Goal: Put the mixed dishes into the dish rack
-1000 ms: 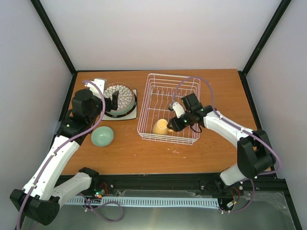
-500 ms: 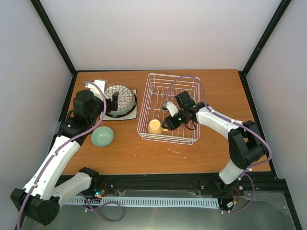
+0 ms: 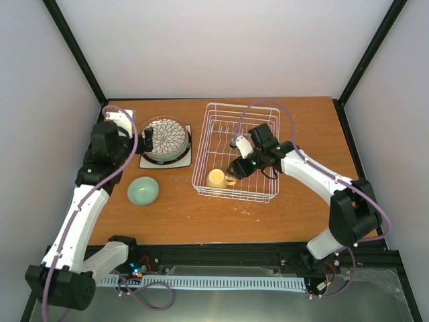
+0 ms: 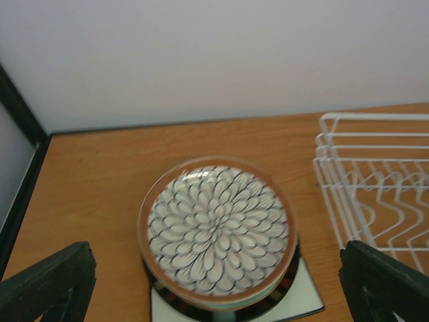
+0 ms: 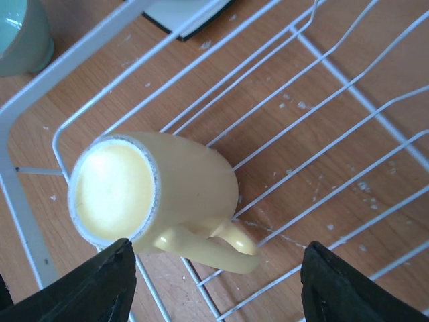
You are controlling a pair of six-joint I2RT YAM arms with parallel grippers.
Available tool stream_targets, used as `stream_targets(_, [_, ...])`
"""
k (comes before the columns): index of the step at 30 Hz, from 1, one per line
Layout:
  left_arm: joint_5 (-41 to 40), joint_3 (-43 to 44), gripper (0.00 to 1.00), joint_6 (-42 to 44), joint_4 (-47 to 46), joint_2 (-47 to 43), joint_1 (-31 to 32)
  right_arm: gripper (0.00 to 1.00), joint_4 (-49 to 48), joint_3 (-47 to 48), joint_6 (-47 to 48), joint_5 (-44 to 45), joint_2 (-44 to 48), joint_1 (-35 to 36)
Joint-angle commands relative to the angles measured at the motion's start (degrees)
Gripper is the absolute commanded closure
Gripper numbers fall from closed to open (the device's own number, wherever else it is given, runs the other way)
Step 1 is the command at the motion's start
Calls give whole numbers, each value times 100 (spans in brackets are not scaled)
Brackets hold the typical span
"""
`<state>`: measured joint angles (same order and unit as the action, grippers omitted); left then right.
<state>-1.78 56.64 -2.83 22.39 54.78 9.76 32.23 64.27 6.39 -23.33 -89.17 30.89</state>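
A yellow mug [image 5: 161,198] stands upside down in the near left corner of the white wire dish rack [image 3: 236,149]; from above the mug [image 3: 216,178] shows its base. My right gripper [image 5: 214,285] is open, with its fingers either side of the mug's handle and apart from it; in the top view the right gripper [image 3: 232,169] sits just right of the mug. A white petal-patterned plate [image 4: 218,225] tops a stack on a dark-rimmed plate [image 4: 289,278] and a square white plate [image 4: 305,302]. My left gripper [image 4: 214,285] stands open just short of the stack. A mint-green bowl [image 3: 143,190] sits on the table.
The rack's left wall [image 4: 335,194] stands close to the right of the plate stack [image 3: 165,137]. Upright prongs [image 3: 231,134] run along the rack's far half. The bowl [image 5: 20,33] lies just outside the rack's near left corner. Black frame posts edge the table.
My right gripper carried the mug left into the rack's near corner and opened off it. My left arm drew back to the left, off the plate stack.
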Motion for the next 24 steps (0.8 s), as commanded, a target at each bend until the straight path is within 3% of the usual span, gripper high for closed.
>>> stream_targets(1, [1316,405,0,77,732,468,-772,32,-90,-20,-58,450,545,-40])
stream_targets(11, [2774,1058,1,953,1834,1895,-1186,31,-9,591,-620,1720,1092,-140])
stream_targets(16, [1655,1670,12,1347,2729,2539,-1191,33,-46,1105,-893,1555,1035,-154])
stream_targets(19, [1386,1827,17,1587,3108,2618,-1195,32,-293,1034,-1120,1207,1152,-155])
stream_targets(24, [883,1427,28,1965,3241,2427,-1194,32,-631,580,-1389,506,1343,-156])
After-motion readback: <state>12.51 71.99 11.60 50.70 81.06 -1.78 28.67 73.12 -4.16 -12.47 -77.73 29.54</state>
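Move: The bowl lies about 26 cm below the left hand, some 5 cm back and 4 cm to its left. The stacked plates stand some 16 cm ahead of that hand and 2 cm right. The right hand is open just over the mug, whose middle is about 5 cm below it, 4 cm left and level fore and aft. From the right hand the bowl is about 29 cm left, 1 cm back and 8 cm lower. Bring the left gripper down about 12 cm towards the bowl, tipping its fingers from nearly forward to steeply down and closing them from wide open to about three quarters. Meanwhile lift the right gripper some 14 cm up and a little forward, away from the mug, tilting its fingers up and turning clockwise, and keep them part open. ##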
